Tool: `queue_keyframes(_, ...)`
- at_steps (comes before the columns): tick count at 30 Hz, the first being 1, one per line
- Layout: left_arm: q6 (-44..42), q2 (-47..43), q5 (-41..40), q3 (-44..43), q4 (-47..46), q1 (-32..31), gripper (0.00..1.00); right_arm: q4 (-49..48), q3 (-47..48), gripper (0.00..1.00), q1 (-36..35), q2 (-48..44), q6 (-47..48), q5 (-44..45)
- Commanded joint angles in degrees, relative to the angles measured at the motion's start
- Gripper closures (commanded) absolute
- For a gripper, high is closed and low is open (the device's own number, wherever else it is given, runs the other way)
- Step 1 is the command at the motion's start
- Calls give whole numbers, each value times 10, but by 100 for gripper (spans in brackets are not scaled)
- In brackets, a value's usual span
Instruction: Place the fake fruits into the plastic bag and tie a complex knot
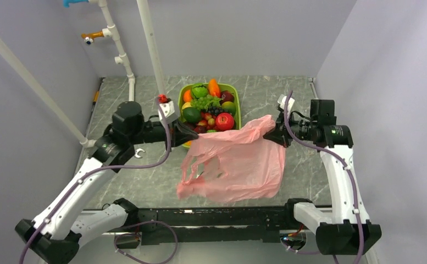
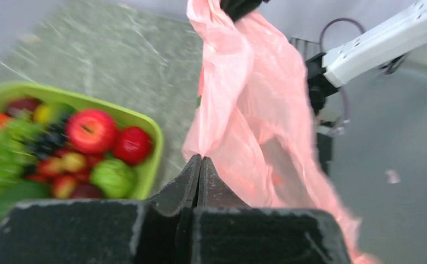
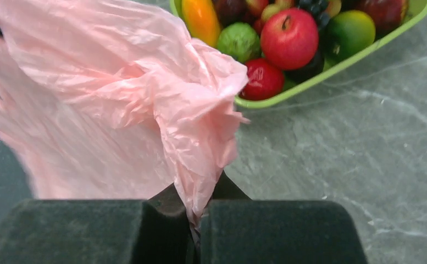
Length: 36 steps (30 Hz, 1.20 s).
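The pink plastic bag (image 1: 233, 162) hangs stretched between my two grippers above the table, its bottom hanging free in the air. My left gripper (image 1: 192, 136) is shut, its tips (image 2: 201, 160) pinching the bag's (image 2: 255, 110) left edge. On the right, my right gripper (image 1: 274, 133) is shut on a bunched corner of the bag (image 3: 117, 93), which runs down between the jaws (image 3: 200, 192). The fake fruits (image 1: 208, 107) lie piled in the lime-green tray (image 1: 234, 91) just behind the bag; a red apple (image 3: 289, 37) sits on top. I see no knot.
The tray's rim (image 2: 145, 124) lies close behind my left gripper. White pipes (image 1: 120, 55) and a pole (image 1: 150, 44) rise at the back left. A metal wrench lies on the grey marble table (image 1: 288, 99) by the left arm.
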State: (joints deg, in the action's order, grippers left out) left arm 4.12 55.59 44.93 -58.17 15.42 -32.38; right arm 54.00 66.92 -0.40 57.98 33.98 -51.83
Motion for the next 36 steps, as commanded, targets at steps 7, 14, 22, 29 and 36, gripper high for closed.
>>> queue_keyframes(7, -219, -60, -111, -49, 95, 67, 100, 120, 24, 100, 75, 36, 144, -31)
queue_keyframes(14, -103, -23, 48, -49, 81, 53, 14, 66, 53, 100, 75, 43, 10, -111)
queue_keyframes(22, -198, -36, -198, 2, 25, -209, 1, -25, 19, 100, 73, 47, -186, -74)
queue_keyframes(29, -319, -28, -332, 73, -62, -336, 1, -47, -2, 100, 73, 68, -287, -72)
queue_keyframes(36, -455, 56, -528, 65, -184, -350, 1, -3, -25, 100, 72, 72, -248, -120)
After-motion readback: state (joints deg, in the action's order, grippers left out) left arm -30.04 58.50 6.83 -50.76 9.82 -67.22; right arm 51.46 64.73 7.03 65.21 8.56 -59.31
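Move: Both hands pinch the pink plastic bag's upper edge, about 25 cm apart. The middle of its hanging body lies some 11 cm to the left hand's right, 5 cm back and 13 cm down; from the right hand it is 14 cm left, 5 cm back and 9 cm down. The fruit basket sits about 18 cm ahead of the left hand, 4 cm right and 25 cm below, with its red apple 9 cm right, 16 cm ahead and 23 cm below. Left tugs left 5 cm, releases the bag, reaches 12 cm right, back and down, open; right keeps pinching. ##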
